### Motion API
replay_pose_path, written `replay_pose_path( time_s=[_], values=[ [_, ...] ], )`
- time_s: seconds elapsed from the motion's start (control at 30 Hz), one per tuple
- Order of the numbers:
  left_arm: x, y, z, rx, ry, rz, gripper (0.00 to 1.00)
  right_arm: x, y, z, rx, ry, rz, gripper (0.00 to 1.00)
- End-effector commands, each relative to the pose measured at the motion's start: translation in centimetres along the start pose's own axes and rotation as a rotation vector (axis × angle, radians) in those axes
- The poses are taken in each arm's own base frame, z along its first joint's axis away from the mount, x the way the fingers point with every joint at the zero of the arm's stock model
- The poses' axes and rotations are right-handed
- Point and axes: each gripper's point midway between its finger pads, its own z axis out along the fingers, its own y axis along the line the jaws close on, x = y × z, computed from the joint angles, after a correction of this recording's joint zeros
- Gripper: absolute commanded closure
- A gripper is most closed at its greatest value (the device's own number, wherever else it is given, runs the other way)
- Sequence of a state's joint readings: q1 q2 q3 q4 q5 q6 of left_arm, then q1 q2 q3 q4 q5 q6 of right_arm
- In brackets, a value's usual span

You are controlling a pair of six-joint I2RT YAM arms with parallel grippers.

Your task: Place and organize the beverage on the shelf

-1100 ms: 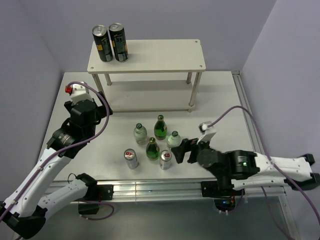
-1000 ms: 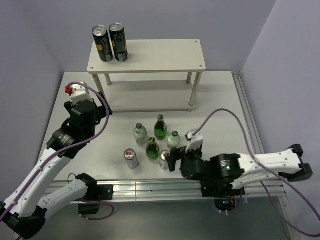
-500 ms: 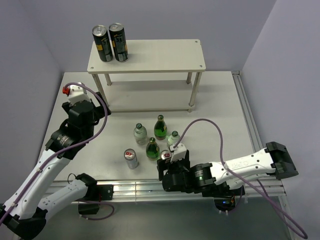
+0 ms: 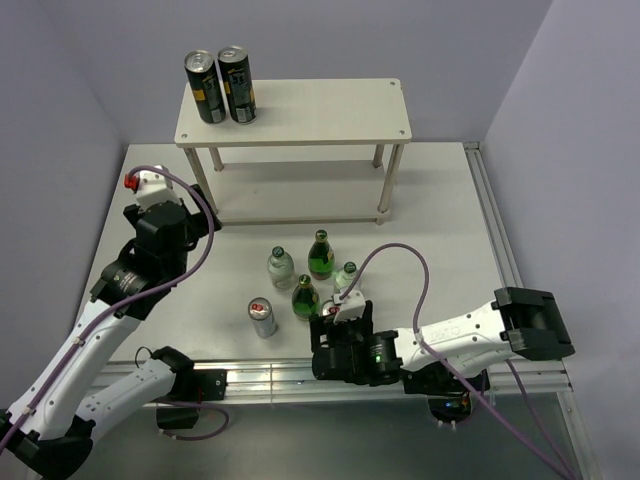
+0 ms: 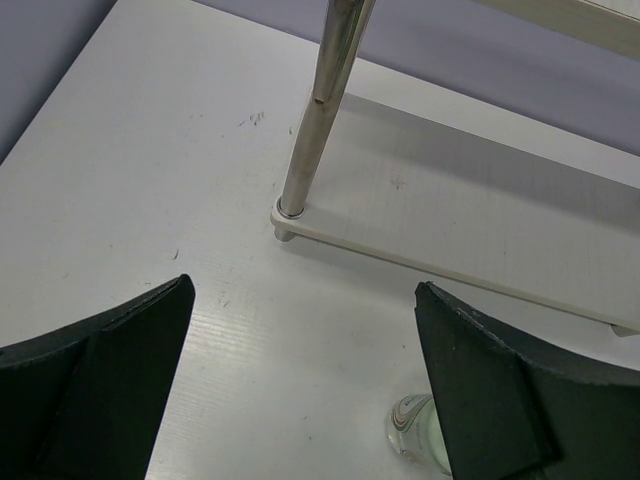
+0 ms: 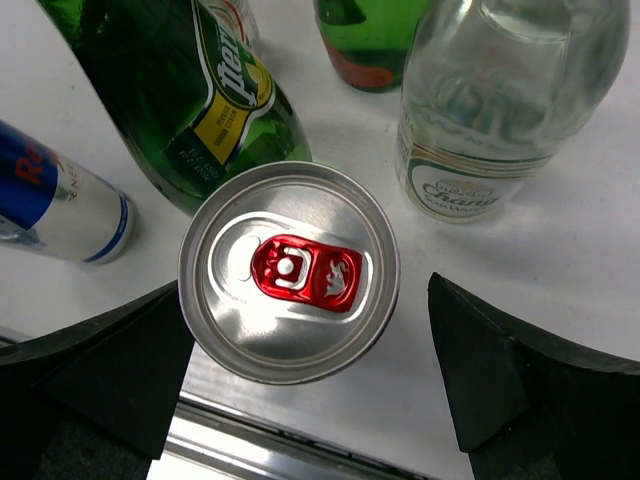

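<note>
The cream-white shelf (image 4: 320, 112) stands at the back of the table, with two black cans (image 4: 222, 86) on the left end of its top board. Several drinks stand in a group on the table: green bottles (image 4: 320, 255) (image 4: 304, 297), clear bottles (image 4: 280, 267) (image 4: 346, 277) and a silver can (image 4: 261, 317). My right gripper (image 4: 334, 328) is open above a second silver can with a red tab (image 6: 290, 270). Its jaws stand apart on either side of the can and do not touch it. My left gripper (image 4: 203, 222) is open and empty near the shelf's front left leg (image 5: 320, 100).
In the right wrist view a green bottle (image 6: 200, 90), a clear bottle (image 6: 500, 110) and a blue-silver can (image 6: 55, 205) crowd the red-tab can. The metal rail of the table's near edge (image 6: 300, 440) lies just in front of it. A clear bottle (image 5: 415, 440) shows under my left gripper.
My right arm has swung left from the table's right side toward the near edge, bringing its open gripper over the red-tab can. The left arm has barely moved.
</note>
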State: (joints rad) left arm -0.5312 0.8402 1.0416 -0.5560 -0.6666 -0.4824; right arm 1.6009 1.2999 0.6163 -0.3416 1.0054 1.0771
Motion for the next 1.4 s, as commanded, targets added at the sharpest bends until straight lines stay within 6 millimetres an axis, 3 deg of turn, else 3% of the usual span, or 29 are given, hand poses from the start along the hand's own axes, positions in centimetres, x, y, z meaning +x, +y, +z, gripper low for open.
replay_pose_path(
  time_s=[0.0, 0.2, 0.3, 0.33, 0.4, 0.47, 0.5, 0.57, 0.6, 0.67, 0.7, 0.8, 0.87, 0.9, 0.97, 1.0, 1.1, 1.17, 1.2, 1.23, 1.27, 1.3, 1.33, 1.37],
  values=[
    [-0.8, -0.3, 0.0, 0.020, -0.026, -0.008, 0.01, -2.1, 0.2, 0.7, 0.032, -0.132, 0.080, 0.01],
    [-0.7, -0.3, 0.1, 0.026, -0.022, -0.010, 0.01, -2.4, -1.3, 1.4, 0.107, -0.227, 0.104, 0.08],
    [-0.7, -0.3, 0.2, 0.025, -0.019, -0.011, 0.01, -2.6, -1.2, 1.6, 0.118, -0.252, 0.105, 0.19],
    [-0.7, -0.3, 0.3, 0.026, -0.018, -0.010, 0.01, -2.6, -1.1, 1.7, 0.118, -0.253, 0.108, 0.29],
    [-0.6, -0.2, 0.4, 0.022, -0.016, -0.010, 0.01, -2.5, -1.1, 1.7, 0.119, -0.247, 0.092, 0.37],
    [-0.7, -0.2, 0.4, 0.023, -0.017, -0.012, 0.01, -2.7, -0.9, 1.5, 0.120, -0.242, 0.099, 0.52],
    [-0.7, -0.1, 0.3, 0.021, -0.018, -0.011, 0.01, -3.0, -1.0, 1.3, 0.128, -0.239, 0.088, 0.69],
    [-0.8, 0.0, 0.3, 0.018, -0.021, -0.015, 0.01, -3.7, -0.7, 0.7, 0.115, -0.237, 0.109, 0.90],
    [-0.8, 0.0, 0.3, 0.016, -0.021, -0.015, 0.01, -3.9, -1.4, 0.2, 0.131, -0.229, 0.071, 0.94],
    [-0.8, 0.0, 0.2, 0.018, -0.021, -0.017, 0.01, -6.0, -0.2, -1.3, 0.100, -0.240, 0.120, 0.98],
    [-0.9, 0.1, 0.2, 0.018, -0.024, -0.019, 0.01, -6.6, -0.6, -2.0, 0.107, -0.237, 0.072, 0.99],
    [-0.9, 0.2, 0.1, 0.016, -0.024, -0.019, 0.01, -11.7, 1.1, -5.4, 0.060, -0.249, 0.117, 1.00],
    [-1.0, 0.1, 0.1, 0.020, -0.024, -0.022, 0.01, -14.4, 1.1, -6.8, 0.053, -0.264, 0.125, 1.00],
    [-0.8, 0.2, 0.2, 0.016, -0.020, -0.017, 0.01, -16.9, 1.2, -8.0, 0.050, -0.276, 0.134, 1.00],
    [-0.8, 0.1, 0.2, 0.016, -0.017, -0.017, 0.01, -19.9, 0.9, -9.2, 0.056, -0.314, 0.109, 1.00],
    [-0.8, 0.2, 0.3, 0.014, -0.016, -0.017, 0.01, -22.5, 0.9, -10.1, 0.056, -0.327, 0.147, 1.00],
    [-0.8, 0.2, 0.2, 0.016, -0.015, -0.020, 0.01, -27.8, 0.2, -11.5, 0.095, -0.401, 0.161, 1.00],
    [-0.9, 0.2, 0.1, 0.024, -0.018, -0.024, 0.01, -30.4, -1.4, -11.7, 0.164, -0.422, 0.049, 1.00],
    [-0.9, 0.2, 0.1, 0.025, -0.019, -0.026, 0.01, -31.8, 0.6, -11.4, 0.094, -0.429, 0.165, 1.00],
    [-1.0, 0.2, 0.1, 0.025, -0.019, -0.027, 0.01, -33.9, -1.5, -11.3, 0.112, -0.445, 0.049, 1.00],
    [-1.0, 0.3, 0.1, 0.025, -0.022, -0.029, 0.01, -36.3, -0.7, -11.5, 0.029, -0.501, 0.167, 1.00],
    [-1.0, 0.3, 0.1, 0.026, -0.021, -0.028, 0.01, -37.4, -0.3, -11.6, -0.043, -0.516, 0.165, 1.00],
    [-1.0, 0.3, 0.1, 0.027, -0.022, -0.031, 0.01, -39.1, -2.0, -10.9, -0.003, -0.544, 0.166, 1.00],
    [-1.1, 0.3, 0.1, 0.027, -0.022, -0.033, 0.01, -41.6, -2.9, -11.8, 0.002, -0.575, 0.189, 1.00]
  ],
)
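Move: Directly in front of the right hand, its fingers open on both sides, stands the silver can: its middle about 2 cm ahead, 1 cm to the right and 1 cm lower. A green bottle stands some 5 cm farther out than the can and 6 cm to its left; a clear bottle is about 9 cm beyond the can and 4 cm to its right. The other can is roughly 14 cm left of the hand. From the left hand the silver can lies about 22 cm right, 14 cm back and 24 cm below. Easing forward about 2 cm around the silver can, the right hand closes its fingers on its sides and then lifts it steeply by some 33 cm, drawing slightly back at first. In the last part of the rise it swings forward and a little right towards the shelf's upper deck, tipping the fingers upward about 20 degrees and keeping its grip. ##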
